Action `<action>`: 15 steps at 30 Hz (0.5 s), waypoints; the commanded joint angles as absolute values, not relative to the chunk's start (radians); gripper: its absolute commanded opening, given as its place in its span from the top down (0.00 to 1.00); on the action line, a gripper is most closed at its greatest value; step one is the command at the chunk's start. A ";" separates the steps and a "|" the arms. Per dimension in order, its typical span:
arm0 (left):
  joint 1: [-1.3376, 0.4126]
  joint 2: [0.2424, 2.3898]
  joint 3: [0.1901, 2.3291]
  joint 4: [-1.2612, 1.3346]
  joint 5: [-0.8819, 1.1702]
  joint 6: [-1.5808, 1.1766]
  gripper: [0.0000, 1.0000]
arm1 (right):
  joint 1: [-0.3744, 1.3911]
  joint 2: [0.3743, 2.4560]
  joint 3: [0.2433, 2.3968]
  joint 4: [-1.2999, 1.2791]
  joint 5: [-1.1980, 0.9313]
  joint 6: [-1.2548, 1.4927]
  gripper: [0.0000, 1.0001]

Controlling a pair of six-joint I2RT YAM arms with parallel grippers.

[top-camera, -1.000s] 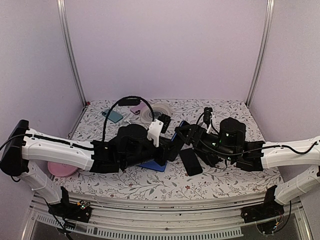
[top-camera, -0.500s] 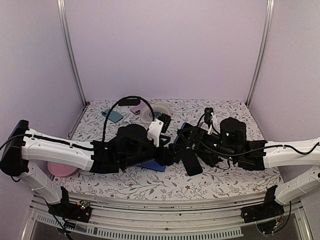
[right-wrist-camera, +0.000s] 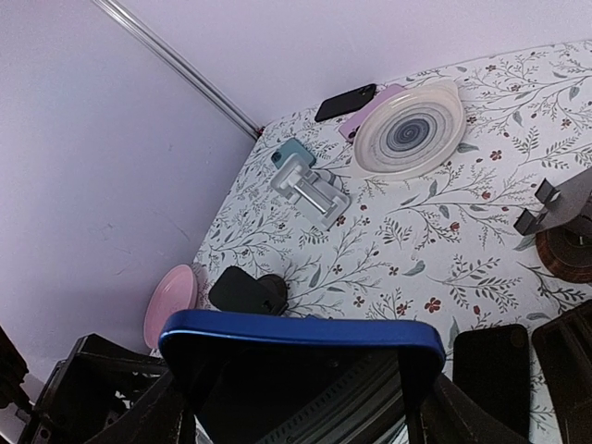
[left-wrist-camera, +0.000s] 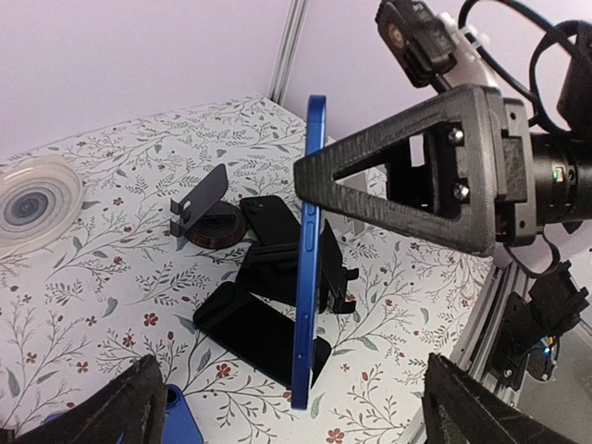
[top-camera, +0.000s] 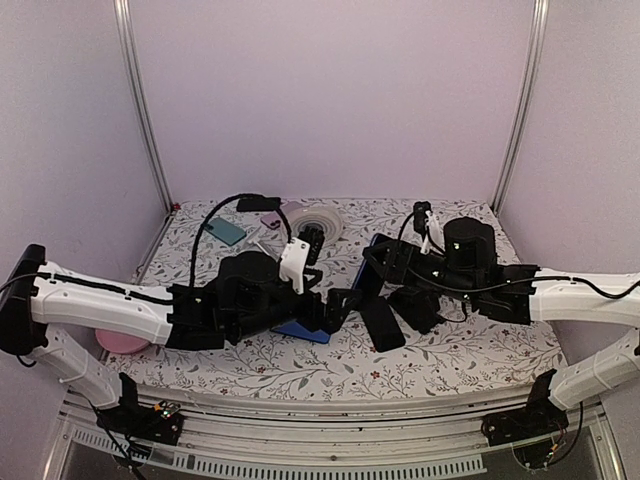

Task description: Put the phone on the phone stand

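A blue phone (left-wrist-camera: pixel 310 250) stands on edge above the table, with my right gripper (right-wrist-camera: pixel 296 407) shut on it across its width. The top view shows that phone (top-camera: pixel 373 243) at mid-table, with the right gripper (top-camera: pixel 385 262) around it. My left gripper (left-wrist-camera: pixel 305 416) is open, its fingers wide on either side of the phone and not touching it. In the top view the left gripper (top-camera: pixel 335 305) sits just left of the phone. A black phone stand (left-wrist-camera: pixel 277 268) rests on the table behind the blue phone. A black phone (left-wrist-camera: pixel 254 328) lies flat in front of it.
A second stand (left-wrist-camera: pixel 199 205) sits on a brown disc farther back. A silver stand (right-wrist-camera: pixel 310 194), a swirl plate (right-wrist-camera: pixel 412 129), a teal phone (right-wrist-camera: pixel 291 151) and a black phone (right-wrist-camera: pixel 344 102) lie at the rear. A pink dish (right-wrist-camera: pixel 171 301) is left. Another blue phone (top-camera: pixel 303 330) lies under the left arm.
My left gripper has opened, let go of the blue phone and drawn back to the left. The right gripper keeps the phone and has shifted slightly right and up.
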State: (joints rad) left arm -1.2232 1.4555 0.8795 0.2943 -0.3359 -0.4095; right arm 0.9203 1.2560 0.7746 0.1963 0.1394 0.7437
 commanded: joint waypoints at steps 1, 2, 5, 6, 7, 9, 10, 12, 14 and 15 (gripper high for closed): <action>-1.219 1.400 0.848 0.292 -0.383 -0.435 0.03 | 0.875 1.230 0.834 0.159 0.112 0.687 0.87; -1.218 1.391 0.842 0.289 -0.389 -0.439 0.03 | 0.866 1.224 0.838 0.141 0.112 0.679 0.87; -1.212 1.365 0.825 0.280 -0.401 -0.453 0.03 | 0.828 1.202 0.847 0.092 0.109 0.647 0.88; -1.209 1.359 0.821 0.278 -0.404 -0.457 0.03 | 0.814 1.193 0.852 0.074 0.109 0.638 0.88; -1.208 1.354 0.816 0.275 -0.406 -0.461 0.03 | 0.802 1.185 0.854 0.057 0.110 0.631 0.88; -1.202 1.346 0.807 0.268 -0.408 -0.467 0.03 | 0.775 1.167 0.856 0.028 0.110 0.614 0.88; -1.199 1.343 0.806 0.262 -0.408 -0.471 0.03 | 0.764 1.157 0.856 0.015 0.109 0.608 0.88; -1.195 1.341 0.804 0.253 -0.410 -0.477 0.03 | 0.738 1.138 0.858 -0.008 0.110 0.591 0.88; -1.191 1.337 0.800 0.247 -0.411 -0.483 0.03 | 0.713 1.121 0.858 -0.032 0.111 0.577 0.89; -1.189 1.334 0.798 0.247 -0.411 -0.485 0.03 | 0.700 1.114 0.859 -0.042 0.110 0.567 0.89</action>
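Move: The white phone stand, probably the goal, is about 23 cm to the right of the phone-holding right hand, 7 cm ahead and 15 cm lower. Near the way, all well below, the black stand lies some 12 cm right and 7 ahead, the round-base stand 7 right and 16 ahead, and the lying black phone 3 right and 1 ahead. From the empty left hand the white stand is about 31 cm right and 14 ahead. Still pinching the phone by its edges, the right hand carries it clear of the table to the right, about 6.5 cm, and some 3 cm forward, towards the white stand, height nearly unchanged, rolling its left side down and turning clockwise by under 10 degrees each. The left hand, touching nothing and already wide open, draws back about 3 cm to the left, away from the phone. ##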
